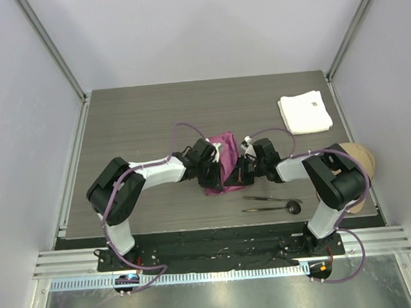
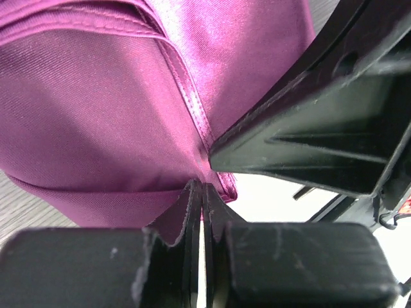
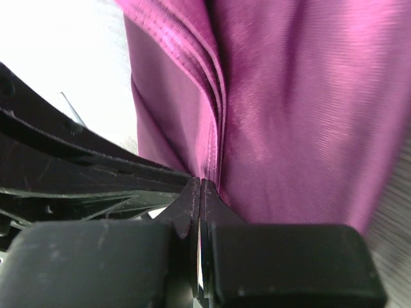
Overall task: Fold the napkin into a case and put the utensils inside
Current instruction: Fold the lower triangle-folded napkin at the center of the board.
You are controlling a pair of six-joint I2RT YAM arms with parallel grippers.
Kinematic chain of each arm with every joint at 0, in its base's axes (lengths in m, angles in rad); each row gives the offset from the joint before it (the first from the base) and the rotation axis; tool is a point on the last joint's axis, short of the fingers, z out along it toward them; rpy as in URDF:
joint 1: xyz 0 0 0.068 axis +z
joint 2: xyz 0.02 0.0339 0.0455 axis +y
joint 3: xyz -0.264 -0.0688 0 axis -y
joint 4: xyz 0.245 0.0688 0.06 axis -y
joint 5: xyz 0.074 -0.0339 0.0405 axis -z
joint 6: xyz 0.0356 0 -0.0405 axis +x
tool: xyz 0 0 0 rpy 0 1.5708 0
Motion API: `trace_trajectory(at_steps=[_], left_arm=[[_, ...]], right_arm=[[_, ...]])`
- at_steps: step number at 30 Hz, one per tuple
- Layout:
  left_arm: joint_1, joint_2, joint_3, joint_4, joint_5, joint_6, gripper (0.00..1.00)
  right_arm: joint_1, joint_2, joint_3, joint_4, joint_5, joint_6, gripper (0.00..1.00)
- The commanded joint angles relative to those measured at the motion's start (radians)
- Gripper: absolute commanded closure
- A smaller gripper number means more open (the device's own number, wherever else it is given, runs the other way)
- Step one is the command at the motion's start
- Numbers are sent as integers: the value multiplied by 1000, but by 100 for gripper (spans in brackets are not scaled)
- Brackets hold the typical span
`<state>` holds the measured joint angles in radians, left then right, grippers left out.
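The magenta napkin (image 1: 224,161) is bunched in folds at the table's middle, between the two grippers. My left gripper (image 1: 212,170) reaches in from the left; its wrist view shows the jaws (image 2: 202,189) shut on a hemmed edge of the napkin (image 2: 96,115). From the right, my right gripper (image 1: 240,167) pinches the napkin's stitched folds (image 3: 289,115), its jaws (image 3: 201,186) shut on them. The two grippers sit nearly tip to tip. Two dark utensils lie nearer the front edge: a thin piece (image 1: 267,198) and a spoon (image 1: 282,207) with a round black head.
A folded white cloth (image 1: 305,113) lies at the back right of the grey table (image 1: 134,130). A beige rounded object (image 1: 358,164) sits past the table's right edge by the right arm. White walls and metal rails close in the sides.
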<state>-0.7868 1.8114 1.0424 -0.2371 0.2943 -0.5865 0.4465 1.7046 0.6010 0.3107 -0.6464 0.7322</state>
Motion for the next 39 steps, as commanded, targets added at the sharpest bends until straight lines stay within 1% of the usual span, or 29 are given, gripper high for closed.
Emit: trace_trajectory(at_steps=[1,3,8,11,16,22,24,26,27,28,29,30,31,32,34,36,37,39], left_arm=[[-15,5,-24,78,-15,-33,94],[-17,-1,-36,79,-46,-42,95],[-17,-29,-47,73,-72,-52,94],[-17,-38,-22,49,-89,-50,94],[-17,-37,11,27,-87,-38,94],[-11,-34,39,19,-81,-35,94],[-3,-40,48,21,-63,-35,91],[27,-63,56,13,-52,-45,80],[47,-99,53,15,-34,-55,74],[70,-119,48,21,-21,-67,61],[127,-138,44,19,-9,-79,55],[158,-158,41,10,-1,-104,47],[187,-187,41,-1,-3,-116,37],[254,-201,38,-17,-4,-130,35],[317,-230,16,10,2,-186,31],[377,-236,-19,74,0,-238,21],[386,-228,-27,88,-16,-245,12],[402,-207,-24,97,-50,-252,7]], right_arm=[[-22,-65,54,-73,39,-40,98],[-22,-79,56,-90,36,-39,97],[-17,-117,34,-90,13,-24,97],[-19,-112,17,-67,5,-17,99],[-5,-54,8,11,-18,21,99],[11,55,10,90,-18,29,99],[9,78,-3,97,-7,27,99],[8,78,-15,111,1,26,99],[6,78,-20,107,2,23,99],[4,76,-20,96,2,10,99],[3,78,-18,93,2,7,99],[1,78,-18,93,-1,6,99],[1,81,-17,91,-2,3,99],[1,79,-14,85,-2,1,99],[1,79,-7,74,-1,-10,99],[1,79,2,67,1,-16,99],[0,81,5,68,-1,-17,99],[0,84,13,67,-6,-16,99]])
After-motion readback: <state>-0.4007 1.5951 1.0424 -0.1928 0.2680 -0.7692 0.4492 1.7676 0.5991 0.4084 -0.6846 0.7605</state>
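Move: The napkin's lower triangle fold lies right at both closed hands: its middle is some 3 cm ahead of the left fingertips and 1 cm below, and about 2 cm ahead and 1 cm left of the right ones, also just below. The upper-left flap is roughly 12 cm ahead of the left hand and 3 cm to its left. From the right hand, the thin utensil lies about 14 cm right and 5 cm back, with the spoon 3 cm farther back. Both closed hands start against the napkin's lower fold. The right lifts about 2 cm, then comes back down and stays shut with its tips on the hemmed edge. The left lingers nearly still, then comes free late and fast, opening wide as it sweeps some 13 cm forward, 10 cm left and 9 cm up past the upper-left flap, turning about 30 degrees counter-clockwise. ##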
